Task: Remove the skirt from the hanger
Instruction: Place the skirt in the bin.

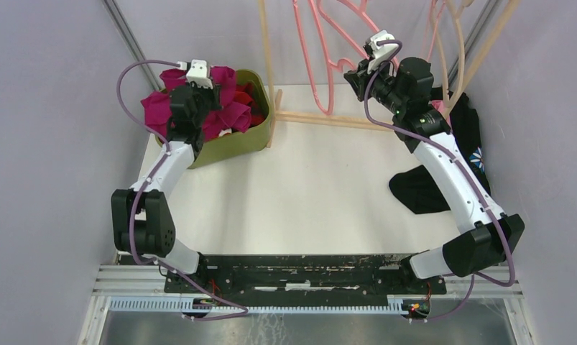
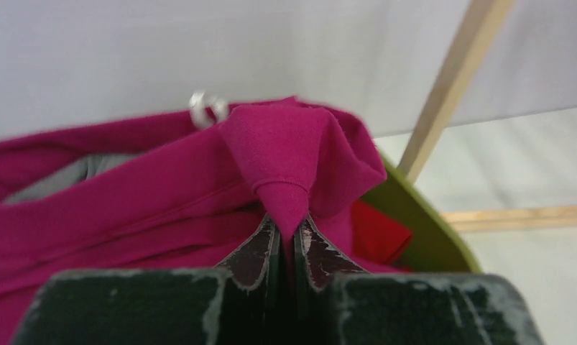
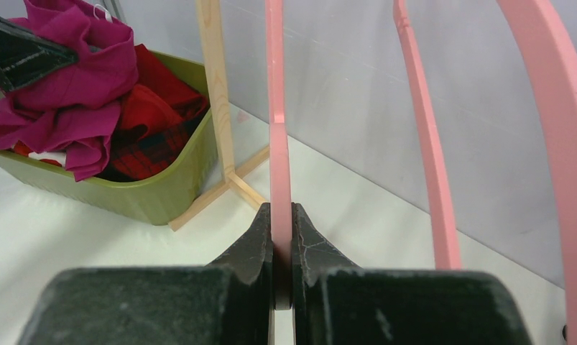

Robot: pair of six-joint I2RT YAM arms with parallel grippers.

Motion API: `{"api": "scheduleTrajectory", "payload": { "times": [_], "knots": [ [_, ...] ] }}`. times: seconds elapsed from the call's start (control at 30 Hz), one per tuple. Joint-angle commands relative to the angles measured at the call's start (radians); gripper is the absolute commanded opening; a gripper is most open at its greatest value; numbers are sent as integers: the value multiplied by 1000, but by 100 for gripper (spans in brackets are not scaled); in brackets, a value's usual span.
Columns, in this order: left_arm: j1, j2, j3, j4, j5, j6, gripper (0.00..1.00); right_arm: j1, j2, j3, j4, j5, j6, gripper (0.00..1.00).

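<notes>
The magenta skirt [image 1: 228, 115] [image 2: 285, 144] [image 3: 77, 79] lies bunched over the green bin [image 1: 260, 129] at the back left. My left gripper [image 1: 201, 90] [image 2: 287, 226] is shut on a pinched fold of it, above the bin. A small silver ring [image 2: 208, 108] pokes out of the fabric. At the back right, my right gripper [image 1: 355, 70] [image 3: 282, 215] is shut on a thin bar of the pink hanger [image 1: 321, 79] [image 3: 278, 108], which hangs bare from the wooden rack.
The green bin [image 3: 149, 194] [image 2: 414, 215] also holds red clothes [image 3: 149, 100]. The wooden rack's post [image 3: 217, 93] and base rail [image 1: 321, 118] stand beside it. More pink hangers [image 3: 429, 144] hang to the right. Black garments [image 1: 422, 190] lie by the right arm.
</notes>
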Motion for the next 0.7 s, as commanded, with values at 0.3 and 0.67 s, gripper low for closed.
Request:
{"api": "scheduleTrajectory", "payload": {
  "times": [0.3, 0.67],
  "knots": [
    [37, 94, 123, -319, 198, 10, 36, -5, -85, -4, 32, -59, -38, 1],
    [49, 17, 410, -562, 468, 308, 71, -2, -200, -137, -6, -118, -7, 1]
  ]
}}
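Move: The skirt is still pinched by a fold in the left fingers, its bulk already heaped over the bin, whose middle lies about 20 cm below that hand and roughly 2 cm ahead. Red cloth in the bin shows some 12 cm right, 3 cm ahead and 14 cm down; the rack's wooden post stands about 20 cm right and 9 cm ahead, level with the hand. From the right hand, the bin is about 48 cm left, 10 cm ahead and 30 cm below. The skirt is lowered some 10 cm into the bin by the left hand, its fingers tipping about 20 degrees downward; there the fingers open wide and let go of the fold. The hand then backs up by about 8 cm, drifting a little right and turning clockwise. The right hand keeps its pinch on the pink hanger and draws it back about 4 cm. ##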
